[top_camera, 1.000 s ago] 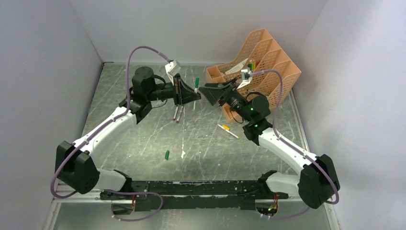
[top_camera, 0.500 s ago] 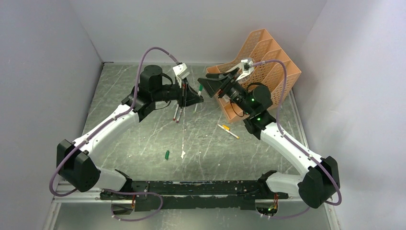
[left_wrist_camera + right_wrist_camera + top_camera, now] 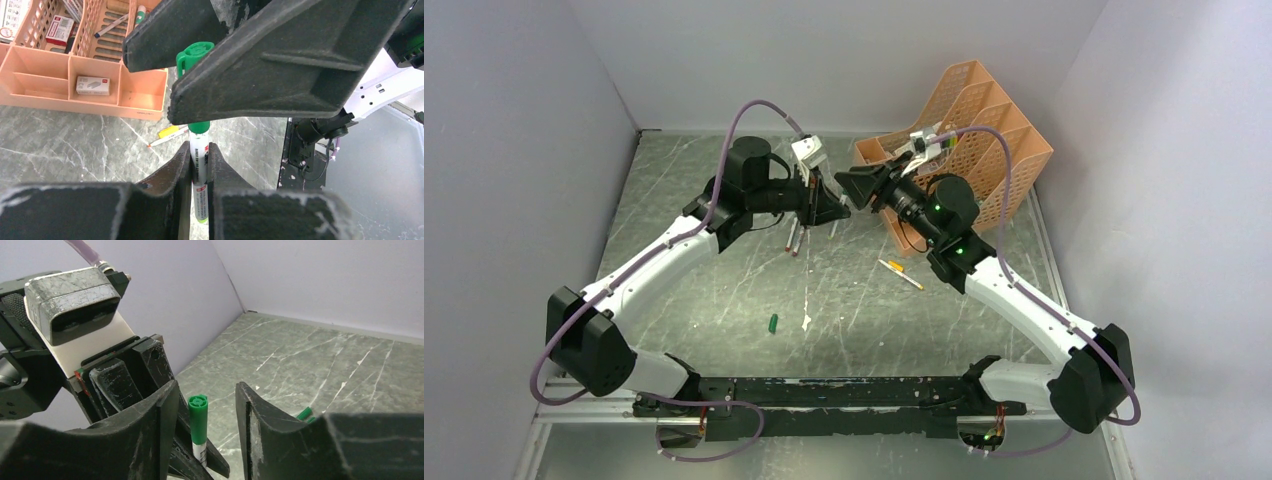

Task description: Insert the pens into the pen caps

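My left gripper (image 3: 199, 150) is shut on the white barrel of a pen (image 3: 199, 172) that carries a green pen cap (image 3: 194, 54) on its far end. My right gripper (image 3: 207, 388) is open, and its fingers (image 3: 280, 65) stand on either side of that pen cap (image 3: 198, 416) with a gap showing on each side. From above, the two grippers meet nose to nose at the back of the table, left gripper (image 3: 829, 205) and right gripper (image 3: 848, 186). A loose green cap (image 3: 773, 323) lies mid-table. Two pens (image 3: 794, 237) lie below the left gripper, and another pen (image 3: 900, 273) lies to the right.
An orange mesh organiser (image 3: 969, 115) holding markers and small boxes stands at the back right, just behind the right arm. A tiny white scrap (image 3: 806, 322) lies beside the loose cap. The same green cap lies on the table in the right wrist view. Walls close in on three sides.
The left gripper has held the capped pen nearly in place. The right gripper lifted off, came back and now straddles the cap with its jaws narrower.
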`<state>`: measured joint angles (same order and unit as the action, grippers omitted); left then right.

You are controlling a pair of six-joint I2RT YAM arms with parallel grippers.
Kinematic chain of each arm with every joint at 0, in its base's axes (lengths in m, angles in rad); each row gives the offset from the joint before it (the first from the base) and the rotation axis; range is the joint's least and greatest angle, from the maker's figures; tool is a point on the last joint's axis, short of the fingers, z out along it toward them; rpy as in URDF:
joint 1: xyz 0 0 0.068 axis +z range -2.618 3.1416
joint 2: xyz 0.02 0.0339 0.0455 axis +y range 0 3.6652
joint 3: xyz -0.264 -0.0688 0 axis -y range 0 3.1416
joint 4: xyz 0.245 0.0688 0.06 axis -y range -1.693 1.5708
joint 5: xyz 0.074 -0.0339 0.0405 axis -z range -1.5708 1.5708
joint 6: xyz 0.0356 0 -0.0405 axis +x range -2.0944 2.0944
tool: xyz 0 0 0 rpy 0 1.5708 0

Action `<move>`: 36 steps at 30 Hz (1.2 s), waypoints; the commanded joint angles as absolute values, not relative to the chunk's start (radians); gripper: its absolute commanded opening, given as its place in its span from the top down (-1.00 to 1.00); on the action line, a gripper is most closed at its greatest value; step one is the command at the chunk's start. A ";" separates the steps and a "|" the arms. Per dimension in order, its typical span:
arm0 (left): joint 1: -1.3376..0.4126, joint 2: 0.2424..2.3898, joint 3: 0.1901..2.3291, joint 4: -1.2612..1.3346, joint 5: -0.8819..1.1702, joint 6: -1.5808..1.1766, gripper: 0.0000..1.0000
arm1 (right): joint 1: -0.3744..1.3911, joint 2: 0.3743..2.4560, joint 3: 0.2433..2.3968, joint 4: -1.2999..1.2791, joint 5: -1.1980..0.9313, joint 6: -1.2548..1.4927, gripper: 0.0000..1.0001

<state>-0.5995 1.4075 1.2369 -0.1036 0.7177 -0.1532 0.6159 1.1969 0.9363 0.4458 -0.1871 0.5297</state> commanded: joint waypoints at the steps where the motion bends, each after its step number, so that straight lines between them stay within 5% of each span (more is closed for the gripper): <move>1: -0.609 1.411 1.278 -0.115 0.706 -0.138 0.86 | 0.621 1.204 0.958 0.447 -0.168 0.512 0.30; 4: -0.611 1.417 1.285 -0.124 0.703 -0.140 0.86 | 0.621 1.205 0.952 0.451 -0.167 0.518 0.83; 6: -0.610 1.422 1.292 -0.127 0.699 -0.150 0.87 | 0.622 1.206 0.950 0.446 -0.168 0.515 1.00; 36: -0.611 1.492 1.497 -0.092 0.666 -0.195 0.86 | 0.737 1.203 0.737 0.242 -0.151 0.510 1.00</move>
<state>-0.6144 1.5185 1.3808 -0.3424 0.7006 -0.1699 0.6701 1.1732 0.8379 0.4492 -0.0471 0.5098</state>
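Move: The green cap, already on the upright pen, stands between the open right fingers, about 1 cm left of that hand's point at its height; from the left hand, which holds the pen, the cap is some 6 cm up, 2 cm ahead and 1 cm right. About 36 cm below the right hand, the orange-tipped pen lies 3 cm back and 13 right, the loose green cap 14 back and 15 left, the finished pens 8 ahead and 11 left. Shut the right fingers on the green cap, then bring the right gripper down about 4 cm, slowly at first and faster towards the end, bearing down on the cap against the left hand's grip. Keep the pen pinched in the left gripper and let that hand sink about 2.5 cm, mostly late, tilting by some 10 degrees. ##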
